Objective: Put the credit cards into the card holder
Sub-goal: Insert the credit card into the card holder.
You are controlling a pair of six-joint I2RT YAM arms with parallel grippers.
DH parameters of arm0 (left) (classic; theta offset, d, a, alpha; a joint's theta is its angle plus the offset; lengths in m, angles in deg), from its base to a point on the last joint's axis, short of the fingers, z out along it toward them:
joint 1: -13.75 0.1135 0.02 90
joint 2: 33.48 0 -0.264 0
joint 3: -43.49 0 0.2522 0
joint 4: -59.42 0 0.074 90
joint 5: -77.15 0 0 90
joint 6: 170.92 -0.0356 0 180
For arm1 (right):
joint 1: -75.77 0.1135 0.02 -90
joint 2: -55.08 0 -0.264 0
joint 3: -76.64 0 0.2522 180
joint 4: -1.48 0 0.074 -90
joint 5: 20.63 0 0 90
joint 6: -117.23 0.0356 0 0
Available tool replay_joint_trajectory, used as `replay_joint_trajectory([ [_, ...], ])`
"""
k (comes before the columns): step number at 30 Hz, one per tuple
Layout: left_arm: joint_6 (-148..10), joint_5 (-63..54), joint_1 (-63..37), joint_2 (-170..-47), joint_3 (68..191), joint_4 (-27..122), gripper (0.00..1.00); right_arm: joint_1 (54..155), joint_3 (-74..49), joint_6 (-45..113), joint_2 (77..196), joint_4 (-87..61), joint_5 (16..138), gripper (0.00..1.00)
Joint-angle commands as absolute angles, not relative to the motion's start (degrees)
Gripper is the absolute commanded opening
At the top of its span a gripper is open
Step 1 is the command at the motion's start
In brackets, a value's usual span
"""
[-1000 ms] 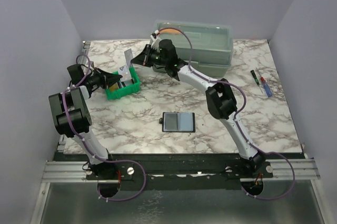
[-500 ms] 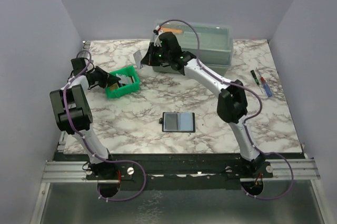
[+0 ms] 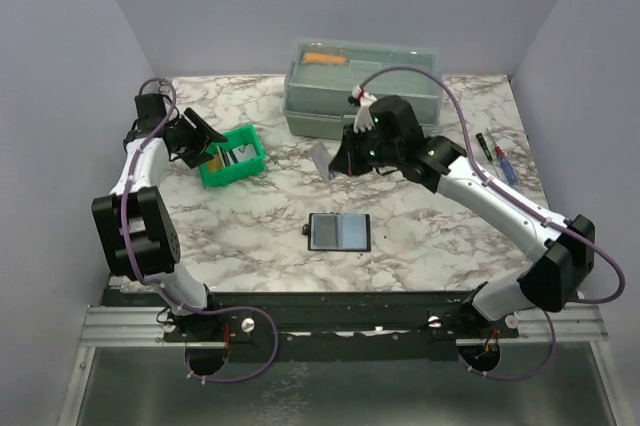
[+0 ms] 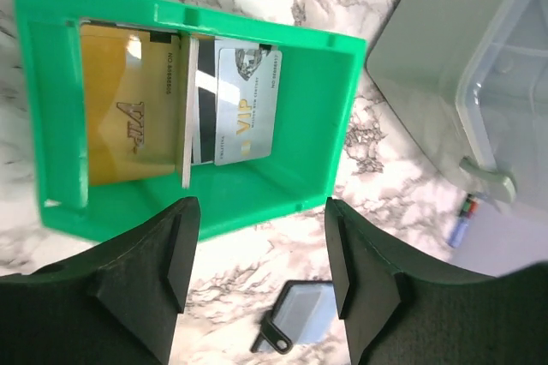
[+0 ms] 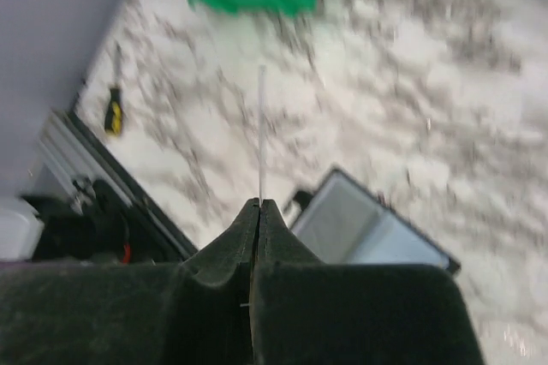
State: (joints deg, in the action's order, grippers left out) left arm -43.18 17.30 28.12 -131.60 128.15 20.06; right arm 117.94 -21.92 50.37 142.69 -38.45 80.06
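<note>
My right gripper [image 3: 337, 163] is shut on one grey credit card [image 3: 320, 159], held on edge above the marble top, behind the card holder [image 3: 340, 232]. In the right wrist view the card [image 5: 260, 129] sticks up thin from the shut jaws [image 5: 259, 207], and the card holder [image 5: 370, 230] lies open just past them. More credit cards lie in the green bin [image 4: 257, 35]: a gold one [image 4: 128, 112], a silver one [image 4: 246, 104] and one on edge [image 4: 187, 108]. My left gripper [image 4: 257, 275] hangs open and empty over the bin's left side.
The green bin [image 3: 228, 178] sits at the back left. A big grey-green lidded toolbox [image 3: 365, 91] stands behind the middle. Pens [image 3: 497, 156] lie near the right edge. The purple walls close in on both sides.
The right arm has carried the card from beside the bin towards the middle, near the card holder. The left gripper has opened over the bin.
</note>
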Motion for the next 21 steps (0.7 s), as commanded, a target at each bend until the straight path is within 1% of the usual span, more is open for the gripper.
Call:
replay_joint_trajectory([
  [1,-52.9,4.2,23.4,-121.0,130.1,10.2,0.66,117.9,-5.3,54.3,137.2,-41.6,88.5,0.0],
  [4,-53.4,6.9,15.4,-114.9,125.4,9.6,0.66,117.5,7.6,59.8,133.2,-31.8,94.6,0.0],
  [6,-52.4,11.2,7.2,-112.2,121.0,11.7,0.66,116.6,13.5,63.0,132.0,-26.3,98.0,0.0],
  [9,-50.6,15.8,-2.7,-110.4,116.0,15.5,0.62,115.1,21.1,66.2,131.1,-18.1,101.5,0.0],
  [11,-47.6,16.6,-8.1,-109.9,112.0,20.2,0.58,112.1,25.0,67.6,131.7,-13.5,105.3,0.0],
  [13,-44.4,17.6,-11.7,-110.8,108.5,24.4,0.51,109.8,28.3,68.4,132.2,-9.3,108.2,0.0],
  [16,-42.8,16.2,-17.2,-113.9,106.5,26.4,0.49,107.3,31.3,68.7,132.3,-6.1,110.8,0.0],
  [21,-42.7,14.6,-19.4,-117.6,105.1,27.6,0.41,106.0,32.8,68.9,132.7,-3.3,112.2,0.0],
])
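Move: The right hand, pinching a card, has the open card holder some 11 cm back, 3 cm to its right and 26 cm below; the storage box's middle is about 19 cm ahead, 7 cm right and 20 cm lower. From the empty left hand the card holder lies roughly 21 cm back, 29 cm right and 12 cm down, while the green tray is 3 cm back, 5 cm right and 11 cm below. Right hand carries the card down 20 cm and back towards the holder, left hand sweeping right and back. ##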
